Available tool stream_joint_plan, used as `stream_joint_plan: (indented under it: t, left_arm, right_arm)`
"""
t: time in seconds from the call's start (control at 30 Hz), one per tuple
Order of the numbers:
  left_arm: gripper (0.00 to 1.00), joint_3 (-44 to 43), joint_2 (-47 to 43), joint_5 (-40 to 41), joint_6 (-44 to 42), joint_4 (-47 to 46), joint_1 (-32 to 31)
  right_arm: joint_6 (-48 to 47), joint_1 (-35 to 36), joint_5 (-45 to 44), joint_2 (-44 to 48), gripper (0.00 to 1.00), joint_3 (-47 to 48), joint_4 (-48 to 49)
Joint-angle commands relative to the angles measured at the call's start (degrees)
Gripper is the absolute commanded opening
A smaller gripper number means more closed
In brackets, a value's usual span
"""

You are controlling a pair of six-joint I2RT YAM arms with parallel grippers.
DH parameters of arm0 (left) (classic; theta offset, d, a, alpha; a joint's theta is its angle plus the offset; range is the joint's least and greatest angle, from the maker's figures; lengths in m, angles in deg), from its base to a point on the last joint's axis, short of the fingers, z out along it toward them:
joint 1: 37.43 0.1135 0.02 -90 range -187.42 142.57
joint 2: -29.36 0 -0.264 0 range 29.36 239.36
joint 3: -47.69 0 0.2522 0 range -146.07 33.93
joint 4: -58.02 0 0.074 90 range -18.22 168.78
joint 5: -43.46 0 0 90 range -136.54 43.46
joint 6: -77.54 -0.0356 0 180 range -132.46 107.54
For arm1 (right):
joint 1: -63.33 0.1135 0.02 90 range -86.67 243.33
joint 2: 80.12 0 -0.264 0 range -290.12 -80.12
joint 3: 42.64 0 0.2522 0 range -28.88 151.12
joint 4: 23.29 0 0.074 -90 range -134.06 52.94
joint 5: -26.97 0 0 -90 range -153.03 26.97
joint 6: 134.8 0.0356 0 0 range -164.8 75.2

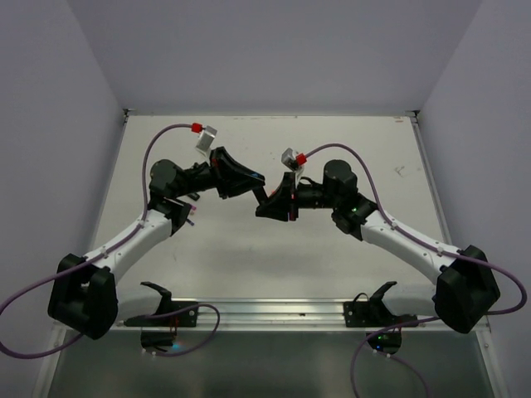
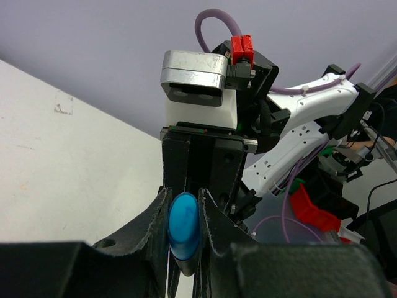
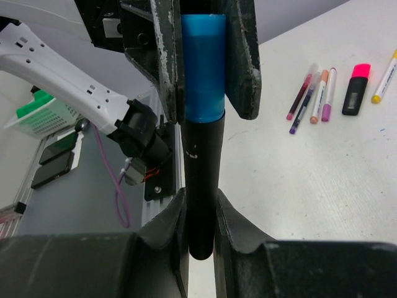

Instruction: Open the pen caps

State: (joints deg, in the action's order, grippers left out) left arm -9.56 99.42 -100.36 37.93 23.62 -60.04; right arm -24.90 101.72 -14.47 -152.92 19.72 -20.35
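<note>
A stubby black highlighter is held in the air between both arms, above the middle of the table (image 1: 398,240). In the left wrist view my left gripper (image 2: 183,214) is shut on its blue pen cap (image 2: 183,226), seen end-on. In the right wrist view my right gripper (image 3: 201,208) is shut on the black body (image 3: 201,174). There the blue cap (image 3: 203,68) sits on the body, squeezed by the left fingers (image 3: 166,56). From above, the left gripper (image 1: 253,184) and right gripper (image 1: 267,205) meet tip to tip.
More capped pens lie on the table: a black highlighter with a pink cap (image 3: 355,89), a few thin pens (image 3: 313,93) and a white pen with a yellow cap (image 3: 384,77). A green basket (image 3: 40,112) and the metal rail (image 3: 162,192) lie beyond the table's edge.
</note>
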Motion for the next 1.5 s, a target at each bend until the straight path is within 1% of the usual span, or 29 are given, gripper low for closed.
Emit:
stream_joint_plan:
  t: [0.0,0.3,0.47,0.57,0.73,0.83,0.9,0.93,0.97,1.0,1.03,1.07,1.1,1.13,1.2,1.23,1.27,1.33,1.37,1.43,1.47]
  left_arm:
    - [0.00,-5.91,0.25,11.19,0.14,-15.82,3.10]
    - [0.00,-8.55,3.59,14.44,5.15,-23.37,4.42]
    - [0.00,-6.97,2.45,18.83,4.98,-22.68,4.86]
    - [0.00,-6.70,1.83,20.07,4.89,-22.41,5.56]
    - [0.00,-8.98,2.44,20.69,5.16,-22.86,7.32]
    - [0.00,-10.57,3.59,18.93,4.54,-19.61,7.41]
    - [0.00,-10.57,3.68,17.53,3.67,-14.79,7.41]
    - [0.00,-10.57,3.59,17.35,1.83,-12.24,7.41]
    - [0.00,-10.39,3.42,17.26,0.86,-7.17,7.23]
    - [0.00,-10.39,2.98,17.26,0.24,-4.34,7.06]
    - [0.00,-10.31,2.80,17.35,-1.59,0.82,6.71]
    - [0.00,-10.39,2.71,17.52,-2.74,3.75,6.27]
    - [0.00,-10.83,2.54,18.13,-4.06,6.91,5.74]
    - [0.00,-11.27,2.54,19.88,-7.21,13.29,5.04]
    - [0.00,-13.19,3.49,22.52,-10.21,19.92,2.06]
    - [0.00,-13.99,4.02,24.88,-12.31,25.52,1.00]
    - [0.00,-15.39,5.60,26.12,-13.12,27.84,-1.36]
    - [0.00,-15.84,7.27,28.32,-13.39,31.27,-3.31]
    - [0.00,-16.54,9.28,28.86,-12.95,32.33,-4.97]
    - [0.00,-17.33,11.49,30.79,-11.99,34.87,-6.21]
    - [0.00,-18.55,14.02,31.06,-11.72,35.76,-7.61]
  right_arm:
    - [-2.76,0.63,6.55,-0.95,0.00,-5.70,-10.91]
    - [-4.70,0.19,6.99,-2.88,0.00,-9.48,-10.74]
    - [-4.70,-0.25,6.90,-3.06,0.00,-11.41,-9.33]
    - [-4.52,-0.42,7.25,-3.32,0.00,-12.30,-8.80]
    - [-4.00,-0.51,7.87,-3.59,0.00,-13.27,-8.80]
    - [-2.25,-1.38,5.33,-1.75,0.00,-13.79,-7.83]
    - [-1.36,-2.53,2.79,-0.77,0.00,-13.80,-8.62]
    - [-0.83,-4.36,-0.53,0.10,0.00,-13.45,-9.58]
    - [-1.00,-5.51,-2.31,0.37,0.00,-13.18,-10.90]
    - [-0.92,-6.56,-3.80,0.81,0.00,-13.00,-13.08]
    - [-0.74,-8.58,-8.17,1.68,0.00,-12.39,-14.50]
    - [-1.09,-9.38,-10.30,2.30,0.00,-11.87,-16.17]
    - [-1.70,-10.52,-12.41,2.83,0.00,-11.43,-19.40]
    - [-1.71,-10.79,-18.96,3.36,0.00,-10.46,-21.00]
    - [-2.84,-11.67,-24.27,4.24,0.00,-9.06,-25.73]
    - [-2.85,-11.76,-26.56,4.33,0.00,-7.92,-26.81]
    - [-2.76,-11.85,-31.63,4.07,0.00,-7.21,-28.99]
    - [-2.85,-12.20,-35.09,3.19,0.00,-5.54,-30.50]
    - [-2.59,-12.37,-38.50,2.23,0.00,-5.10,-31.64]
    - [-1.62,-12.81,-40.81,1.52,0.00,-4.22,-32.44]
    - [-1.10,-13.08,-42.47,1.25,0.00,-3.95,-32.70]
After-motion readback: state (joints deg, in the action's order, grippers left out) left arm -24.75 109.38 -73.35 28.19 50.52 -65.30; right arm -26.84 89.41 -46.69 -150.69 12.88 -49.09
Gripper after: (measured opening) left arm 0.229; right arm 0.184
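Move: The blue cap is pinched in the left hand's fingers, still on the black barrel whose lower end the right hand grips; the barrel's middle is about 5 cm below the left hand and 2 cm back, and the cap about 8 cm above the right hand and 4 cm ahead. On the table the loose orange cap lies roughly 18 cm ahead of the right hand, 5 cm right and 24 cm below, the opened orange highlighter 3 cm farther right. The blue cap is pulled off its barrel: both hands keep their grips and strain, drifting only 1–2 cm, then part abruptly, the left shooting up some 13 cm, the right dropping about 12 cm. The left then swings forward over the table and sinks back to near its starting height, while the right carries the barrel right and forward, turning clockwise roughly 40 degrees and tipping down. ##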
